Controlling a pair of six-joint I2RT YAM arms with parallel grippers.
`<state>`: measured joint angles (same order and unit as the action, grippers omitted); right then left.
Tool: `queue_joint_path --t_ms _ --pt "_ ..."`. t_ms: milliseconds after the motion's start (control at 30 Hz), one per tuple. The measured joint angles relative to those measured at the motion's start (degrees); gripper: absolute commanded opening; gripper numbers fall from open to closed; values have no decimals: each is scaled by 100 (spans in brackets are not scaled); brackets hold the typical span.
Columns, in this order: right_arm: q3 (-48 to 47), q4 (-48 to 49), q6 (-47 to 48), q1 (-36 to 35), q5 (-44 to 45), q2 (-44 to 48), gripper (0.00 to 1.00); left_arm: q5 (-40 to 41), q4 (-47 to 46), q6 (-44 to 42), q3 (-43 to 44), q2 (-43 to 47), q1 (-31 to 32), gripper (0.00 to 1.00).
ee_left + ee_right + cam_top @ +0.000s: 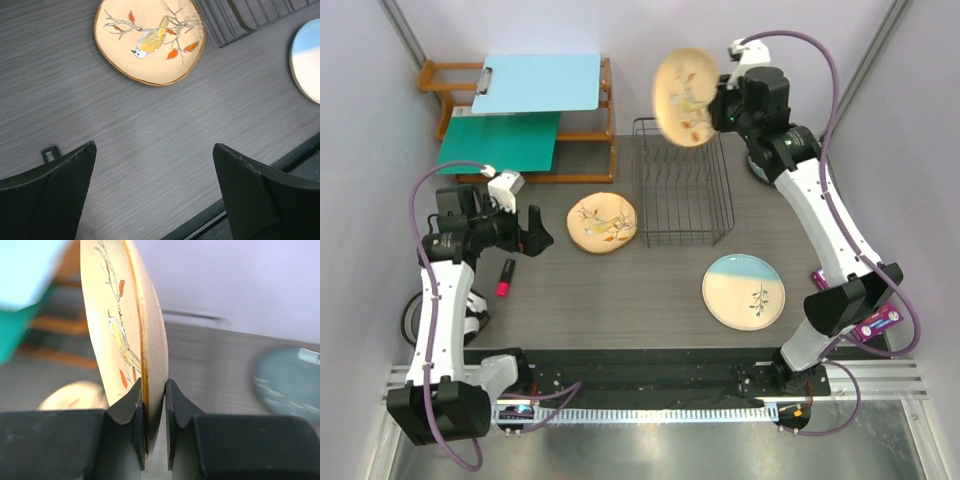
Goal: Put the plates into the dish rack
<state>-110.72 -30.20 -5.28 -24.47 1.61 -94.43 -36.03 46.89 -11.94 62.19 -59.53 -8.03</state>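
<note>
My right gripper (718, 105) is shut on the rim of a tan-orange plate (686, 97) with a bird and branch pattern, holding it on edge in the air above the far end of the black wire dish rack (682, 185). In the right wrist view both jaws (154, 390) pinch that plate (115, 315). A second tan plate (602, 222) lies flat left of the rack. The cream plate with a light-blue band (743, 291) lies in front of the rack. A blurred dark teal-grey round thing shows in the right wrist view. My left gripper (535, 235) (154, 147) hangs open and empty left of the flat tan plate (150, 40).
An orange wooden rack (590, 150) with a blue and a green clipboard stands at the back left. A red marker (506, 277) lies near the left arm. A pink and purple object (875, 325) sits at the table's right edge.
</note>
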Motion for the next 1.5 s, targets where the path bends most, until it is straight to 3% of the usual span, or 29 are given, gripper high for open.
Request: queue_joint_path --t_ms 200,333,967,1167,1500 --pt "647 557 101 448 3010 -13 1 555 -466 505 7 -249 208 100" --pt "831 533 236 358 3648 -247 1 852 -782 632 -140 -181 330 99" --pt "162 437 306 555 4127 -1904 1 1547 -1191 1464 -535 -262 728 99" --pt "-50 474 350 514 4253 -2026 1 1552 -1222 1585 -800 -302 728 100" --pt "118 1362 837 68 4426 -1952 1 1547 -1381 1733 -835 -479 728 99"
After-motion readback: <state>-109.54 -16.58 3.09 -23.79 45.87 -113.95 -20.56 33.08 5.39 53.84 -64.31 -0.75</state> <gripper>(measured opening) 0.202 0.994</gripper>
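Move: The bird plate is already pinched in the right hand, high up; the dish rack it is bound for has its middle some 34 cm below that hand, about 5 cm ahead and 2 cm left. From this hand, the teal plate lies roughly 14 cm ahead, 27 cm right and 39 below; the other bird plate about 5 cm back, 25 cm left and 38 below. From the left hand, the rack is some 23 cm ahead, 36 right and 17 below. The bird plate, still pinched at its rim, is swung quickly about 13 cm right while the right wrist turns clockwise some 40 degrees and rolls left side down. It then goes down about 14 cm and forward over the rack's right side, before rising 3 cm and easing left. The empty left hand, fingers open, sinks about 5 cm and edges forward. ##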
